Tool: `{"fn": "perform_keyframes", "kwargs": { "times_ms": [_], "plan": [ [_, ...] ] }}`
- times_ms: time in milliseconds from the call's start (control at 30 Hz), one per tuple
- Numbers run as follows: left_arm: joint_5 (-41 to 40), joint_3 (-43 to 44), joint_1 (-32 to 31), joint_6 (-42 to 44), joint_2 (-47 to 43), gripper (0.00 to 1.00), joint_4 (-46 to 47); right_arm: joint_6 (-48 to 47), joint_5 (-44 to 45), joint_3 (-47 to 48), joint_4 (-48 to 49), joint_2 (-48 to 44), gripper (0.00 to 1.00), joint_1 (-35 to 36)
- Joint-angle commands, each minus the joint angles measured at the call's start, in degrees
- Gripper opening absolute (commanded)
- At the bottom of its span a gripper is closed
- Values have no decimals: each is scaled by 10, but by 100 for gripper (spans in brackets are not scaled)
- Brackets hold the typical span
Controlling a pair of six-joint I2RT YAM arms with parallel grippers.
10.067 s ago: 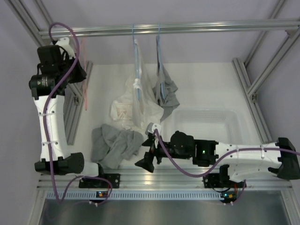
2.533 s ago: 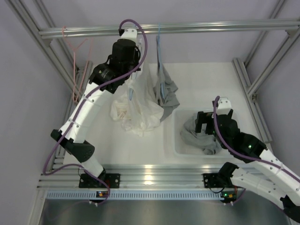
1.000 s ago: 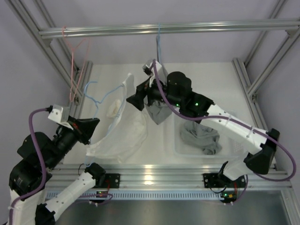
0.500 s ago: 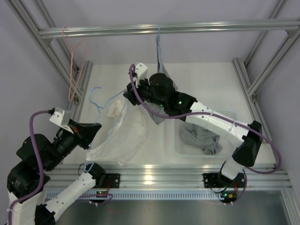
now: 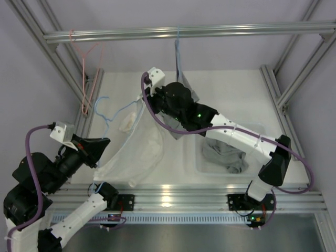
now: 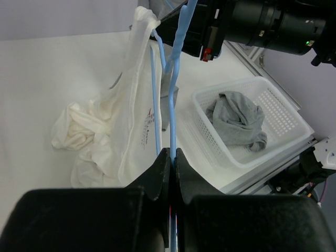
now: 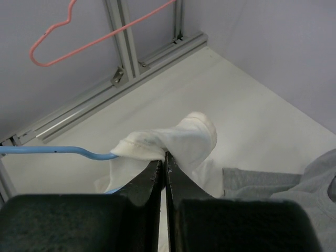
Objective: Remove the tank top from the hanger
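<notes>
A white tank top [image 5: 137, 153] hangs slack from a blue hanger [image 5: 113, 112] between my two arms. Low on the left, my left gripper [image 5: 104, 142] is shut on the hanger's wire. In the left wrist view the blue hanger [image 6: 174, 79] runs up from my left gripper [image 6: 172, 153] and the tank top [image 6: 122, 119] drapes beside it. My right gripper [image 5: 144, 100] is shut on the top's shoulder strap. The right wrist view shows the bunched white strap [image 7: 173, 137] pinched at my right gripper [image 7: 164, 157], with the hanger's arm [image 7: 52, 150] going into it.
A white basket [image 5: 258, 129] at the right holds a grey garment [image 5: 224, 155]. A pink hanger [image 5: 84, 68] hangs from the top rail's left end. Another blue hanger [image 5: 178, 47] hangs from the top rail [image 5: 236, 30] with a grey garment [image 5: 190, 93] behind my right arm.
My right gripper has reached up to the tank top's strap and shut on it. My left arm has shifted slightly, still holding the hanger.
</notes>
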Motion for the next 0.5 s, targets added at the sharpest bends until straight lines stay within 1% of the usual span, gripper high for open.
{"fn": "perform_keyframes", "kwargs": {
  "times_ms": [0,200,467],
  "plan": [
    [-30,16,0,13,6,0,13,-22,26,37,16,-11,0,6],
    [-24,9,0,16,7,0,12,-41,50,59,16,-9,0,0],
    [-26,8,0,9,-7,0,2,-48,49,123,2,35,0,-36]
  ]
}}
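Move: The right hand already pinches the white tank top's strap, with the blue hanger's forward shoulder tip about 3 cm to its left and 1 cm back; the top's body hangs some 13 cm back, 5 left and 12 below. The grey garment hangs roughly 11 cm right, 5 forward and 12 lower. From the left hand, still gripping the hanger, that tip lies about 16 cm forward, 13 right, nearly level. The right hand keeps its pinch and lifts the strap about 5 cm, drifting forward, against the left-held hanger. ##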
